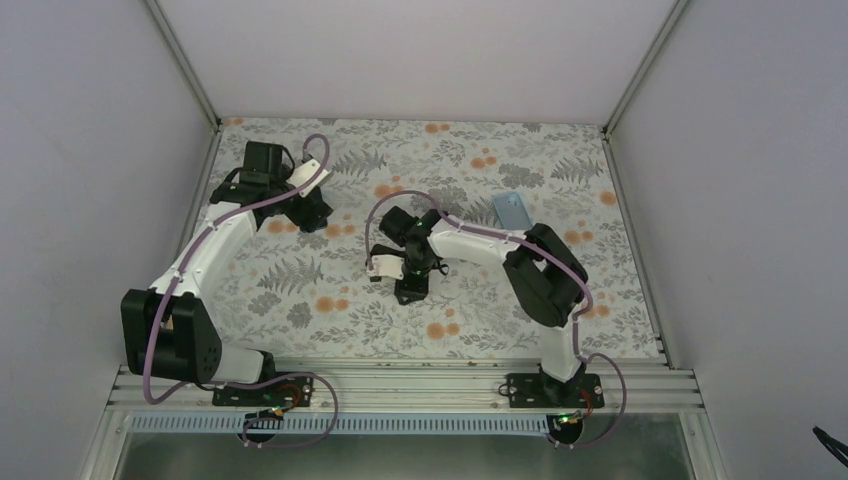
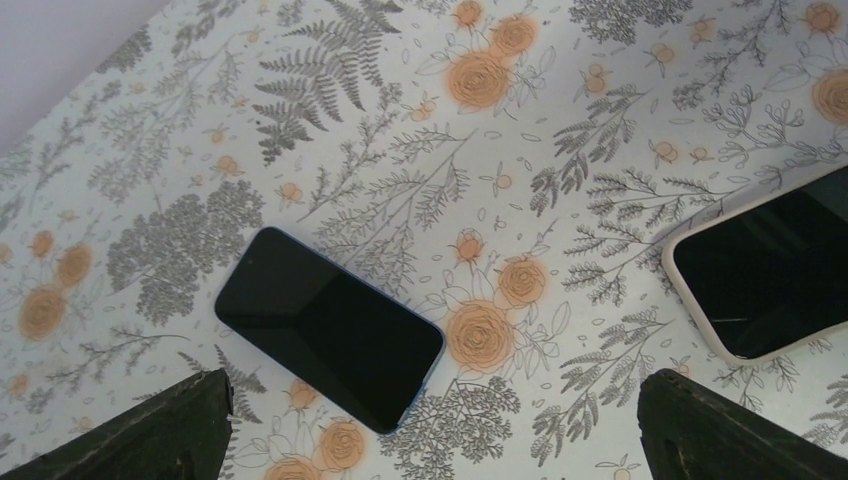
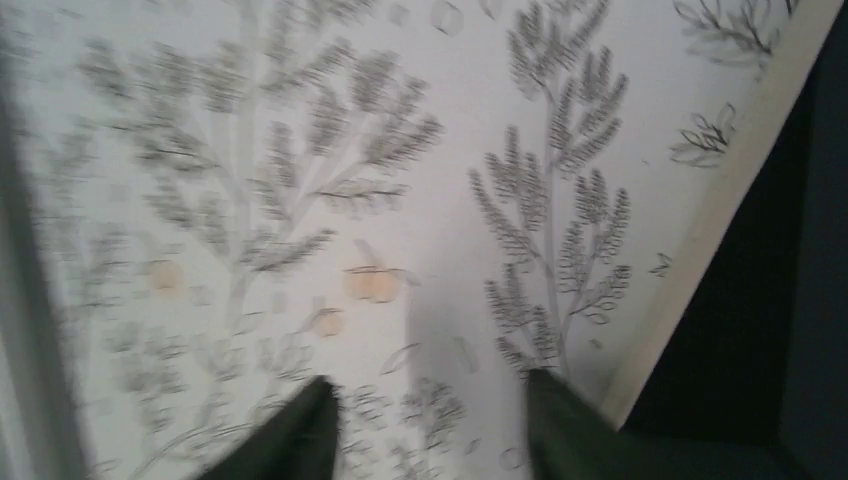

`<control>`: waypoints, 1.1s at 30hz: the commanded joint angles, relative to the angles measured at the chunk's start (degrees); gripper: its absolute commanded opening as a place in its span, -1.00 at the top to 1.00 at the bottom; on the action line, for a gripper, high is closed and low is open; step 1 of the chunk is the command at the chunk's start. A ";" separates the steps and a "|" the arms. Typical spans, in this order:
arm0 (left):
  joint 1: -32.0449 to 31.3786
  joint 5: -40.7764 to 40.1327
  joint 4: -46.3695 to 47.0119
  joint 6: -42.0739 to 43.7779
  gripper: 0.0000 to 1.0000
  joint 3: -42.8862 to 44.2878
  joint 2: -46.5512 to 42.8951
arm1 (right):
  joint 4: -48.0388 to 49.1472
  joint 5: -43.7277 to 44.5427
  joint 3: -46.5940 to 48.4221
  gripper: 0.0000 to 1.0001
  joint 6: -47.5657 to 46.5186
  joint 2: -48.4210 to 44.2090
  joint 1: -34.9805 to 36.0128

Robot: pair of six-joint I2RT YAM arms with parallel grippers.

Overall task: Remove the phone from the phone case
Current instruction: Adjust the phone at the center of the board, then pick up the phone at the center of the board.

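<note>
In the left wrist view a dark phone with a blue edge (image 2: 330, 325) lies screen up on the floral table. A second dark phone in a cream case (image 2: 770, 270) lies at the right edge, partly cut off. My left gripper (image 2: 430, 430) is open and empty; it hovers above the table, and the blue-edged phone lies towards its left finger (image 2: 150, 430). My right gripper (image 3: 430, 420) is open and empty, low over the table. The cream-rimmed dark phone (image 3: 760, 300) lies just right of its right finger. From above, the left gripper (image 1: 312, 208) is far left and the right gripper (image 1: 410, 287) is at the centre.
A pale blue flat rectangle (image 1: 511, 208) lies on the table at the back right, beyond the right arm. White walls close the table on the left, back and right. An aluminium rail (image 1: 400, 385) runs along the near edge.
</note>
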 commanded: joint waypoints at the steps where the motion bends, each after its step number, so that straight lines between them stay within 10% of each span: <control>1: 0.36 2.75 0.45 0.86 -1.00 -1.38 -0.33 | -8.10 -8.28 4.06 -0.22 -6.05 -5.06 0.65; 7: 0.37 2.95 0.83 1.16 -1.00 -2.37 -0.39 | -3.42 -0.60 3.61 -0.98 -6.66 -6.85 -0.47; 33: 0.63 3.19 0.92 1.78 -1.00 -4.13 0.59 | -2.53 -1.43 8.43 -1.00 1.40 4.92 -8.69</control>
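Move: The cream-edged phone lies flat, its middle about 6 cm ahead of the right hand, 5 cm to its left and 2 cm below; its long side runs left-right, right end nearer the bases. From the same hand the empty blue case is roughly 18 cm ahead and 24 cm to the right, and the blue-edged phone about 22 cm ahead and 27 cm to the left. The cream-edged phone lies some 10 cm back from the left hand, 23 cm to its right and 18 cm below. From beside the cream-edged phone's near long edge, the right hand lifts about 5 cm while its fingers spread from a quarter open to fully open, then swings forward and sinks some 4 cm over the phone's right end, easing back slightly at the last, about 7 cm farther forward than it began. It turns a little clockwise on the way, so that the phone's two long edges lie between the open fingers, which do not close, and the empty left hand sinks almost 3 cm, drawing slightly back. ##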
